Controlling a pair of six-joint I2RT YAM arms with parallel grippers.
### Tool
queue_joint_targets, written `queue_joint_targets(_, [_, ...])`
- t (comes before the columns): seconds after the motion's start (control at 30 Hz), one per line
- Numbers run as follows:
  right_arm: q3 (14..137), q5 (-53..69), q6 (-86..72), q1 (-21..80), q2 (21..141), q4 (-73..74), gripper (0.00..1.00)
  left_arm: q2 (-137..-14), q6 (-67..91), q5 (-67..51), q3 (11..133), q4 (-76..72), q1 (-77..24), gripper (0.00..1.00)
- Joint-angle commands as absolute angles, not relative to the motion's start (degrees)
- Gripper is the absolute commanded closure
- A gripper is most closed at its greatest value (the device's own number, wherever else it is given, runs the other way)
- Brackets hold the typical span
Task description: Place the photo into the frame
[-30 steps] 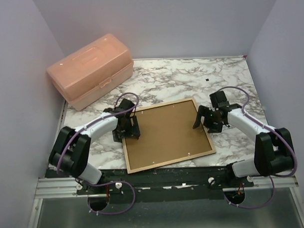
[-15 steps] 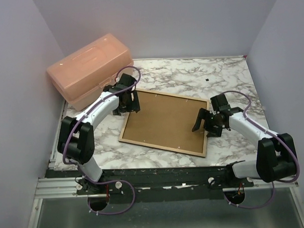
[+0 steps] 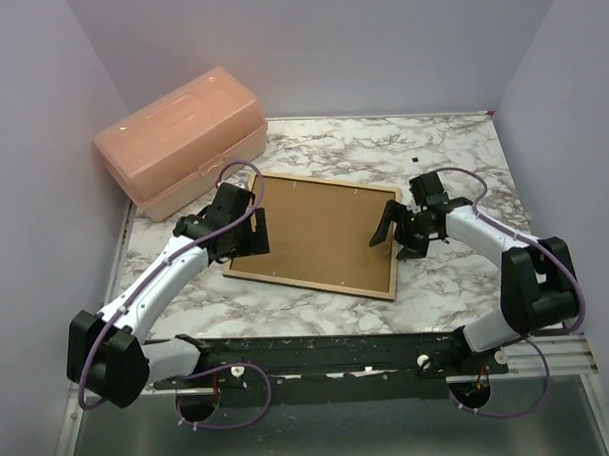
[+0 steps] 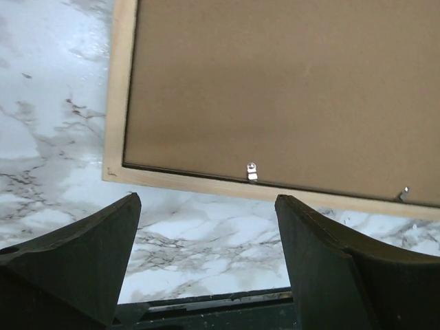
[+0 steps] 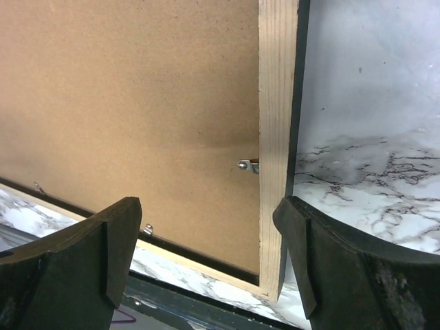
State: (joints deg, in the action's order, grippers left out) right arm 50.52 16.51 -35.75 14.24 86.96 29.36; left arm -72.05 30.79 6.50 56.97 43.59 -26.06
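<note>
The frame (image 3: 307,285) lies back-up on the marble table, tan wood rim around a brown backing board (image 3: 320,227). The photo is out of view. My left gripper (image 3: 256,228) hangs open at the frame's left side; in the left wrist view its fingers (image 4: 89,254) stand over bare marble, short of the rim (image 4: 117,103). My right gripper (image 3: 393,233) is open at the frame's right edge. In the right wrist view the wood rail (image 5: 277,137) shows between its fingers, close to the right one, and a small metal clip (image 5: 247,165) sits on the board (image 5: 130,103).
A peach plastic box (image 3: 181,140) with a lid stands at the back left, close to the frame's far-left corner. Pale walls close in the table on three sides. A black rail (image 3: 319,348) runs along the near edge.
The frame has turned clockwise and shifted toward the back. My left arm swung out to the far left corner and came back along the left side. Both grippers stayed open.
</note>
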Motion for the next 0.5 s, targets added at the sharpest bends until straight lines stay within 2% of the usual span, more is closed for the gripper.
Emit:
queue_joint_targets(0.0, [51.33,11.88,-35.75,14.59,82.85,32.16,0.10,-64.78,29.27,0.62,50.69,37.71,-28.27,0.18])
queue_joint_targets(0.2, [47.17,6.18,-35.14,14.59,75.62,39.47,0.10,-57.47,28.50,-5.36,44.34,30.57,-30.90,0.18])
queue_joint_targets(0.47, [40.44,9.90,-37.48,15.14,72.25,38.89,0.17,-58.42,27.86,-6.10,44.06,26.38,-36.07,0.17])
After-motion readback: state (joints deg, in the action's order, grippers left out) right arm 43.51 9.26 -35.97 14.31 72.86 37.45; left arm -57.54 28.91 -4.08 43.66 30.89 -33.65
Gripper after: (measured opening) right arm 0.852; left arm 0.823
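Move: The frame lies back up, its middle about 15 cm right of the left hand, 5 cm ahead and 10 cm below. The clip on its near side, towards the left, is some 6 cm right and 4 cm back, the near left corner 7 cm left and 1 cm back. From the right hand the near right corner lies about 9 cm back, 2 cm right and 3 cm down; the clip on the right side is level with the hand and 2 cm right. The frame is left lying as both open hands shift. The left hand draws back and to the right about 7 cm along the near side, swinging round to the right in the last part and turning some 15 degrees clockwise with its left side dipping. The right hand first lifts off the right side, rising 2 to 3 cm and going right, then goes back about 5 cm while sinking again, towards the near right corner. ##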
